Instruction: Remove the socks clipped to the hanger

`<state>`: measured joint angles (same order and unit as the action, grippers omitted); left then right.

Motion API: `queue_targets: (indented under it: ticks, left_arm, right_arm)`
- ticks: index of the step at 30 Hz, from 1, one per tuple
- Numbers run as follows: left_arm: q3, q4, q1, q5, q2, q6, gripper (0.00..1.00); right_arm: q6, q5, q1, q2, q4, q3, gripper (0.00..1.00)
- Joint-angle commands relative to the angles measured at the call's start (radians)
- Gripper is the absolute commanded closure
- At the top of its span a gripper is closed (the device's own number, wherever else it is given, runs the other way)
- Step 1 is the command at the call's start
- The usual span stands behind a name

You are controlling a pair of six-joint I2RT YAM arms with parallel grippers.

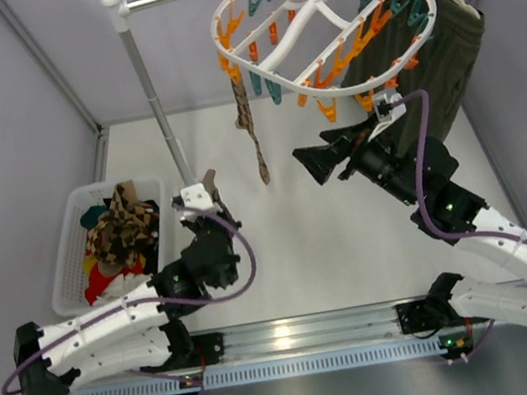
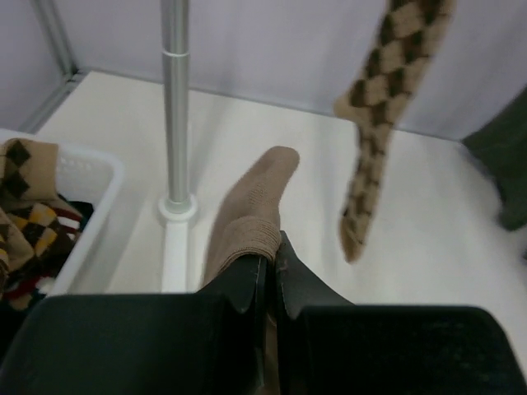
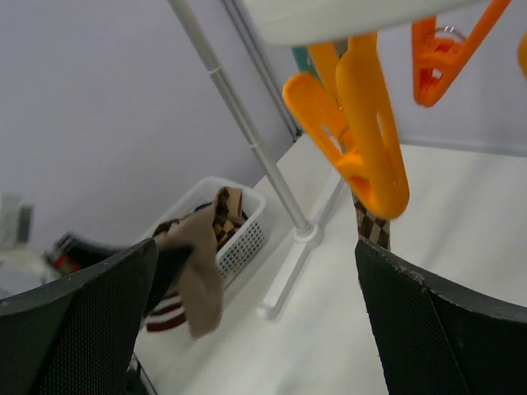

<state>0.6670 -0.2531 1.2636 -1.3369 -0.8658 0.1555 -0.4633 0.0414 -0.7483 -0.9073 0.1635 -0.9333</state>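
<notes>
The white oval hanger [image 1: 317, 27] with orange and teal clips hangs from the rail at the top. One argyle sock [image 1: 251, 129] hangs from a clip at its left end; it also shows in the left wrist view [image 2: 387, 107] and, partly hidden, under an orange clip [image 3: 370, 132] in the right wrist view [image 3: 372, 226]. My left gripper [image 1: 205, 193] is shut on a plain tan sock [image 2: 247, 210], well above the table and just right of the basket. My right gripper [image 1: 310, 163] is open and empty, below the hanger and to the right of the hanging sock.
A white basket [image 1: 63, 251] at the left holds several argyle and striped socks. The white rail stand's pole [image 1: 152, 95] rises between the basket and the hanging sock. A dark olive garment [image 1: 431, 51] hangs at the back right.
</notes>
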Motion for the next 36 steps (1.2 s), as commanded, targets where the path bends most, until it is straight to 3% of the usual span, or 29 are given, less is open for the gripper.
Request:
queue_targets:
  ticks: [1, 8, 13, 16, 17, 19, 20, 21, 23, 26, 30, 32, 36]
  left_arm:
    - [0.091, 0.362, -0.263, 0.283, -0.073, 0.263, 1.00]
    - [0.158, 0.517, -0.391, 0.228, 0.017, 0.337, 1.00]
    - [0.327, 0.788, -0.654, 0.320, -0.004, 0.409, 1.00]
    - [0.400, 0.830, -0.910, 0.537, -0.071, 0.379, 1.00]
    - [0.414, 0.828, -1.070, 0.612, -0.097, 0.372, 1.00]
    - [0.459, 0.822, -1.238, 0.890, -0.203, 0.383, 1.00]
    - [0.474, 0.822, -1.399, 0.986, -0.249, 0.394, 1.00]
    - [0.494, 0.821, -1.465, 1.156, -0.297, 0.403, 1.00]
    - [0.532, 0.822, -1.562, 1.200, -0.450, 0.423, 1.00]
    - [0.484, 0.821, -1.590, 1.227, -0.590, 0.478, 1.00]
    - [0.317, 0.744, -1.600, 1.008, -0.650, 0.596, 1.00]
    - [0.290, 0.747, -1.618, 0.975, -0.712, 0.627, 1.00]
    - [0.247, 0.742, -1.623, 0.927, -0.681, 0.691, 1.00]
  right_arm:
    - [0.035, -0.118, 0.012, 0.051, -0.107, 0.024, 0.01]
    - [0.051, -0.124, 0.013, 0.188, -0.191, 0.116, 0.01]
    - [0.029, -0.115, 0.013, 0.297, -0.200, 0.218, 0.01]
    - [0.025, -0.106, 0.013, 0.347, -0.213, 0.252, 0.01]
    - [0.023, -0.101, 0.013, 0.360, -0.226, 0.257, 0.00]
    - [0.017, -0.107, 0.013, 0.395, -0.231, 0.274, 0.01]
    - [0.015, -0.107, 0.013, 0.406, -0.231, 0.281, 0.01]
    - [0.012, -0.107, 0.012, 0.430, -0.231, 0.292, 0.01]
    - [0.017, -0.110, 0.012, 0.455, -0.245, 0.301, 0.00]
    - [0.029, -0.107, 0.013, 0.490, -0.252, 0.329, 0.00]
    - [0.043, -0.086, 0.013, 0.522, -0.260, 0.361, 0.01]
    - [0.057, -0.089, 0.013, 0.535, -0.281, 0.358, 0.01]
    - [0.087, -0.071, 0.013, 0.556, -0.324, 0.349, 0.01]
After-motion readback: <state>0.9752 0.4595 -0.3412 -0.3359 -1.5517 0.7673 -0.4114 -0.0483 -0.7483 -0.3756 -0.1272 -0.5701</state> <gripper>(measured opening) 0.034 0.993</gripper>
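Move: The left hand already holds the taupe striped sock; the laundry basket it is meant for lies some 30 cm to its left, about 4 cm ahead and 25 cm below. The foot of the left rack post stands roughly 14 cm ahead, 9 cm left and 28 cm down, and the hanging checkered sock is about 14 cm ahead and 9 cm right, just above hand height. From the right hand the basket is some 46 cm left, 2 cm ahead and 36 cm below. Keeping its pinch on the loose sock, the left hand sweeps fast to its left in an arc, about 30 cm and some 10 cm outward, passing on the robot's side of the rack post, then plunges over 20 cm into the basket while the wrist swings left and the level fingers tip steeply down. Meanwhile the right hand, empty and wide open, backs away from the hanger's clips, sinking about 10 cm and drawing back and a little to its right. ##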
